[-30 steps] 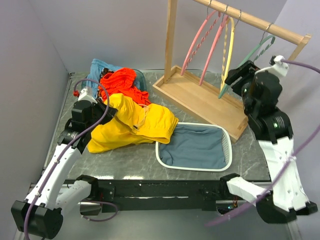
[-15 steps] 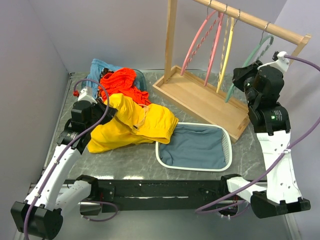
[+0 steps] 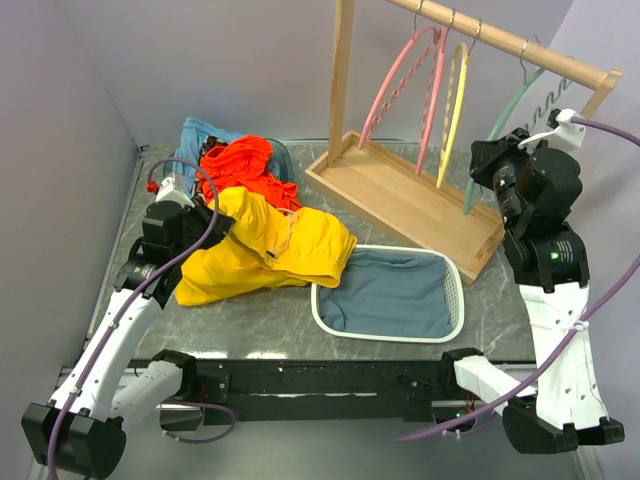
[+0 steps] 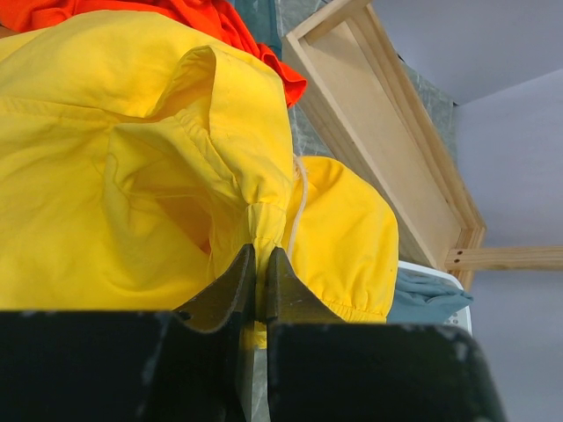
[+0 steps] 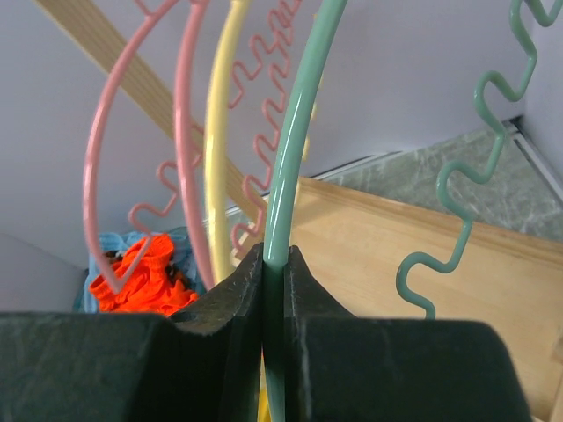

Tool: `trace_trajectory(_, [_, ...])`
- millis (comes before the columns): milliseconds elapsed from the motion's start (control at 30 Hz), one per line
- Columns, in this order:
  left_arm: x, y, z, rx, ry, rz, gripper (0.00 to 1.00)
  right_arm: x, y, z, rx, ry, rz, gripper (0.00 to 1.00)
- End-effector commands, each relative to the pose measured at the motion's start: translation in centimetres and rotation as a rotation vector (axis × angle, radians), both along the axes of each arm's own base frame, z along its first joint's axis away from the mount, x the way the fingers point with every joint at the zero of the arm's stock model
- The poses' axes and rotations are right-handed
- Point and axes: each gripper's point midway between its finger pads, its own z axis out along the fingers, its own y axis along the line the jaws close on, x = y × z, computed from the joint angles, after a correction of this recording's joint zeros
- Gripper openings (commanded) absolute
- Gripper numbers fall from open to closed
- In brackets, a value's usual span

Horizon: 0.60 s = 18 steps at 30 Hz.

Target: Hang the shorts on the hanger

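Note:
The yellow shorts [image 3: 270, 250] lie crumpled on the table left of centre, and they fill the left wrist view [image 4: 132, 158]. My left gripper [image 3: 210, 218] is shut on a fold of the shorts' fabric near the waistband [image 4: 259, 255]. The teal-green hanger [image 3: 505, 110] hangs by its hook from the right end of the wooden rail. My right gripper [image 3: 488, 160] is shut on the hanger's lower arm; in the right wrist view the green arm [image 5: 295, 132] runs up from between the jaws [image 5: 274, 259], with its wavy inner bar [image 5: 466, 185] to the right.
Two pink hangers [image 3: 400, 80] and a yellow hanger [image 3: 455, 100] hang on the wooden rack [image 3: 400, 195]. An orange-red garment [image 3: 245, 165] and blue cloth [image 3: 200, 135] lie behind the shorts. A white basket [image 3: 455, 300] holds blue-grey cloth [image 3: 390, 295].
The right gripper has closed on the teal hanger's arm. The left arm and shorts have not moved.

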Motion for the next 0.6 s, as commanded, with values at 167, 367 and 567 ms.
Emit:
trace_trajectory(167, [0.3,-0.2,2.3,-0.012,-0.08,-0.019,0.08,-2.1,1.8,4.4,-0.029,-0.223,0.126,0.0])
trace_trajectory(367, [0.3,-0.3,2.1,-0.015,-0.079,-0.02,0.08,-4.4,2.6,4.0,0.049,-0.235,0.178,0.0])
trace_trajectory(567, [0.3,-0.3,1.9,-0.017,-0.072,-0.019,0.08,-7.1,3.8,2.5,0.138,-0.181,0.247,0.0])
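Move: The right hand, gripping the green hanger's smooth arm, has the yellow shorts some 39 cm to its left, about level ahead and 34 cm below. The yellow hanger is roughly 8 cm ahead and 6 cm left at its height; the white basket lies about 12 cm back, 14 cm left and 43 cm down. From the left hand, still pinching the shorts, their middle is about 8 cm right, level ahead and 13 cm below. Keeping its pinch on the green hanger, the right hand draws it back about 5 cm, away from the rack, and about 3 cm left towards the shorts' side, picking up speed. The wrist turns some 10 degrees counter-clockwise and tips slightly upward. The left hand holds still, fingers shut on the shorts. ##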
